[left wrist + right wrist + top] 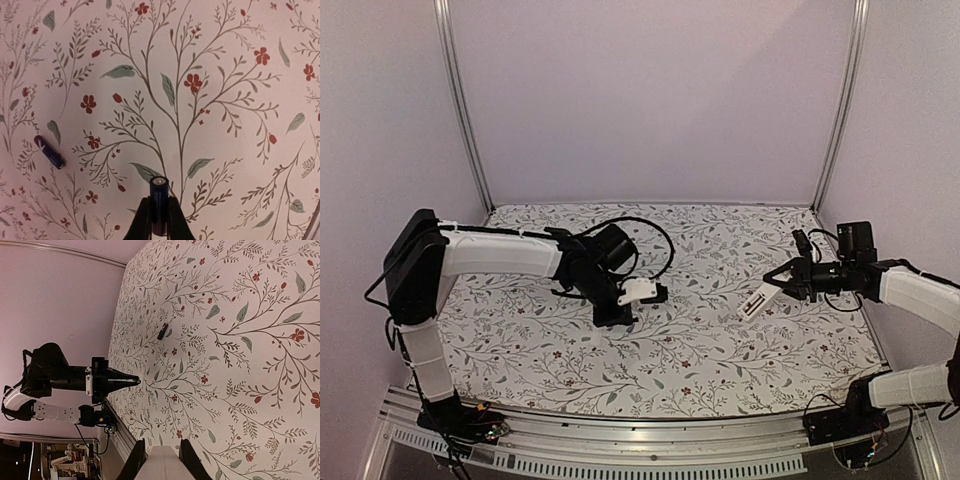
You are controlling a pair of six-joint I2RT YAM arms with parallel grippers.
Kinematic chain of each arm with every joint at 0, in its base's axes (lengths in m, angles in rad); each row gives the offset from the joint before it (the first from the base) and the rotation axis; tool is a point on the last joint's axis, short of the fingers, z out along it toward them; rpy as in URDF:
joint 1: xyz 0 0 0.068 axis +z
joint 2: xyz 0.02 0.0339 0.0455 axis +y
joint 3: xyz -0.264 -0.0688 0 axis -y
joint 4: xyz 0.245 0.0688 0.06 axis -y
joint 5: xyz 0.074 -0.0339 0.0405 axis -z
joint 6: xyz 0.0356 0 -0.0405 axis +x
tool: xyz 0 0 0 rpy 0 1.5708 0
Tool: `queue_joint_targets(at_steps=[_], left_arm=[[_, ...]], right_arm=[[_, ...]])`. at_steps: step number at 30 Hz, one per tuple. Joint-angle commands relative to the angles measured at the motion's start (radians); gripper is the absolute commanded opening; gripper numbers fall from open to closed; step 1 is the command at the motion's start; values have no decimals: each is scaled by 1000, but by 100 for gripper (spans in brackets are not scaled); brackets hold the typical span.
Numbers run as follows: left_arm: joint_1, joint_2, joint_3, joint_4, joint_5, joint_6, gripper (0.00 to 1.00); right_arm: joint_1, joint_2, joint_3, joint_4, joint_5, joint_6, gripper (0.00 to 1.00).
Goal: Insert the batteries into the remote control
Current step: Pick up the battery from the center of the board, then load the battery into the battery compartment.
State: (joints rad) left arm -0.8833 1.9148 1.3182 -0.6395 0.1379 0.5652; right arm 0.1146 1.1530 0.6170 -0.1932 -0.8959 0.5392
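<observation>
In the left wrist view my left gripper [159,217] is shut on a dark battery [159,192]. The battery stands on end between the two fingers, its metal cap facing up toward the camera. A second battery [49,151] lies loose on the floral cloth to the left; it also shows in the right wrist view [162,332]. From above, the left gripper [613,316] points down over the middle-left of the table. My right gripper [782,280] is shut on one end of the white remote control [756,301] and holds it above the table's right side. The remote [163,465] fills the gap between those fingers.
A black cable [655,235] loops behind the left wrist. A small white piece [640,290] shows beside the left gripper; I cannot tell whether it lies on the table. Metal frame posts [460,100] and pale walls close the back and sides.
</observation>
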Motion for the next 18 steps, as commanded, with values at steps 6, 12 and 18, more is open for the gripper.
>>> queue_joint_targets(at_steps=[6,12,18], left_arm=[[-95,-358,-230,595,35,-585,0],[-117,-463,-305,814,-54,-894,0],[-194,-458,-280,770,-171,-855,0]], right_arm=[[187,70,137,-20,66,43,0],[307,140,219,-21,114,69,0],[401,208,284,-19,167,109,0]])
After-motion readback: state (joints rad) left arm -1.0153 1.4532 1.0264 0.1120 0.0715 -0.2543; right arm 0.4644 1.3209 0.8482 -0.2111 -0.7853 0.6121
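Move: Some 24 cm to the right of the left hand, about level fore and aft and roughly 7 cm higher, is the remote's open battery slot; the right gripper holding the remote is some 27 cm right, 2 cm ahead and 12 cm up. The other battery lies about 13 cm ahead, 1 cm right and 4 cm below the left hand. From the right hand, the held battery is some 27 cm left, 2 cm back and 12 cm lower. Rising fast, the left hand carries the already pinched battery some 21 cm up from the board and about 6 cm right, nearer the remote, its wrist swinging roughly 60 degrees so the fingers turn from down to pointing right. The right hand keeps its grip on the remote and brings it about 10 cm left, slightly up, turning a little counter-clockwise. ##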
